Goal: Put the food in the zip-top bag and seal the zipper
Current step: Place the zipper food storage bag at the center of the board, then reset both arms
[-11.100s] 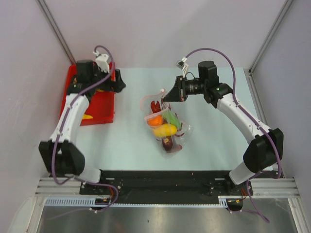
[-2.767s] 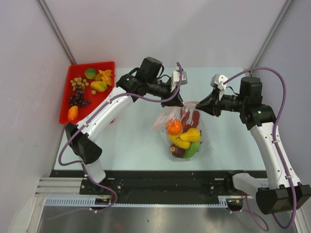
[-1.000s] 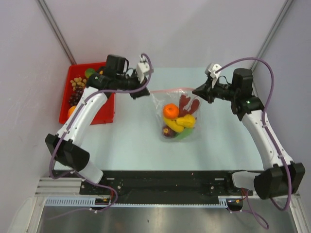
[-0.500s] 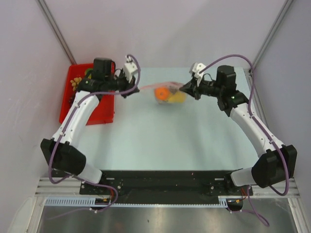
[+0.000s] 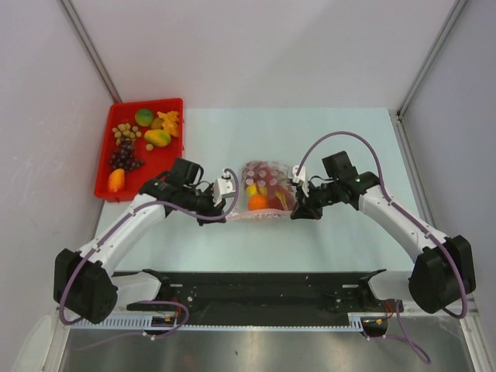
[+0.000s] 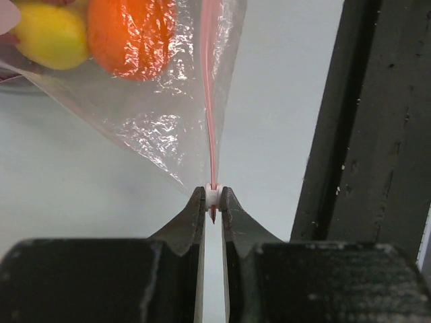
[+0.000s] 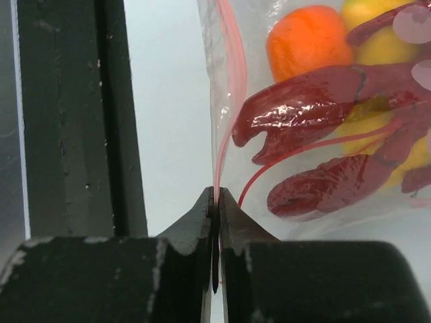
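Observation:
The zip-top bag lies at the table's middle, its zipper along the near edge. Orange and yellow food shows through the clear plastic. My left gripper is shut on the zipper's left end. In the left wrist view the gripper pinches a small white slider, and the zipper runs away from it. My right gripper is shut on the right end. In the right wrist view the gripper clamps the zipper beside the dark red food.
A red tray at the far left holds several more pieces of food, among them a dark grape bunch. A black rail runs along the near table edge, close behind both grippers.
Both arms have swung the bag from the far middle of the table toward the near side and lowered it, so the zipper edge now faces the rail.

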Controlling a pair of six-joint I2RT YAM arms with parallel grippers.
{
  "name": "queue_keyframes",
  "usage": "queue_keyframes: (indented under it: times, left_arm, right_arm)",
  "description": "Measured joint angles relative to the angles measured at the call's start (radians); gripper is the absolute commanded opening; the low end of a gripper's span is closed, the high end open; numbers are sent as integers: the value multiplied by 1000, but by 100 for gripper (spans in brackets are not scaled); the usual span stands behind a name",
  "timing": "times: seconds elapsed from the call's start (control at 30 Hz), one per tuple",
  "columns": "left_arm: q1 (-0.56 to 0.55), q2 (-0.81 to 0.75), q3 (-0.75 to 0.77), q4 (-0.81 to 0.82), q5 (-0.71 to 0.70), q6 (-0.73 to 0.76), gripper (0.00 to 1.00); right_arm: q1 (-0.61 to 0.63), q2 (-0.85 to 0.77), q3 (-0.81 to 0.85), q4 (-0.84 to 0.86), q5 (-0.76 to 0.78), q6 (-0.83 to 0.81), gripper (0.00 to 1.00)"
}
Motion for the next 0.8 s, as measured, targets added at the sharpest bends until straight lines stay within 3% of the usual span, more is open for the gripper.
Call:
queue_keyframes:
  times: [0.07,0.1,0.13,0.17,0.2,0.23,0.3,0.43,0.67,0.8]
  left_arm:
    - [-19,-38,-36,10,1,-3,9]
    - [-27,-50,-47,12,2,-5,23]
    - [-37,-64,-60,16,2,-9,35]
    - [-47,-73,-71,14,3,-12,48]
    - [-55,-79,-77,9,4,-13,67]
    - [-61,-80,-77,2,8,-21,74]
    - [-66,-81,-76,-7,18,-32,99]
    - [-68,-86,-36,-44,25,-74,100]
    - [-33,-79,224,-28,0,-238,100]
    - [85,33,462,-2,-6,-362,100]
  right_arm:
    - [5,-24,-12,-32,3,-30,21]
    - [9,-33,-19,-50,5,-41,28]
    - [13,-40,-28,-66,10,-49,43]
    - [16,-45,-34,-80,14,-53,51]
    - [21,-50,-40,-92,19,-54,60]
    - [27,-54,-44,-101,24,-53,71]
    - [38,-68,-47,-106,34,-31,80]
    - [52,-157,-48,-70,59,63,100]
    - [27,-286,-13,89,171,323,100]
    - [-108,-235,48,201,211,457,100]
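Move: Both hands still hold the bag's mouth by its ends, about 12 cm above the board. The board's centre lies some 15 cm ahead and 12 below both, 10 to the right of the left hand and 9 to the left of the right hand. From the left hand, the bag's middle is 13 ahead, 11 right, 9 below; the orange 9 ahead, 9 right, 8 below. The board's near edge is 10 straight back, 12 below. Both hands draw the held mouth about 3.5 cm back towards the bases, sinking barely a centimetre, while the fingers open wide on the way and let go of the zipper ends. They then turn back and climb clear, up and forward over the bag, the left rising some 16 cm and turning a little counter-clockwise, the right rising less and easing slightly to its right as it turns roughly 30 degrees clockwise. ##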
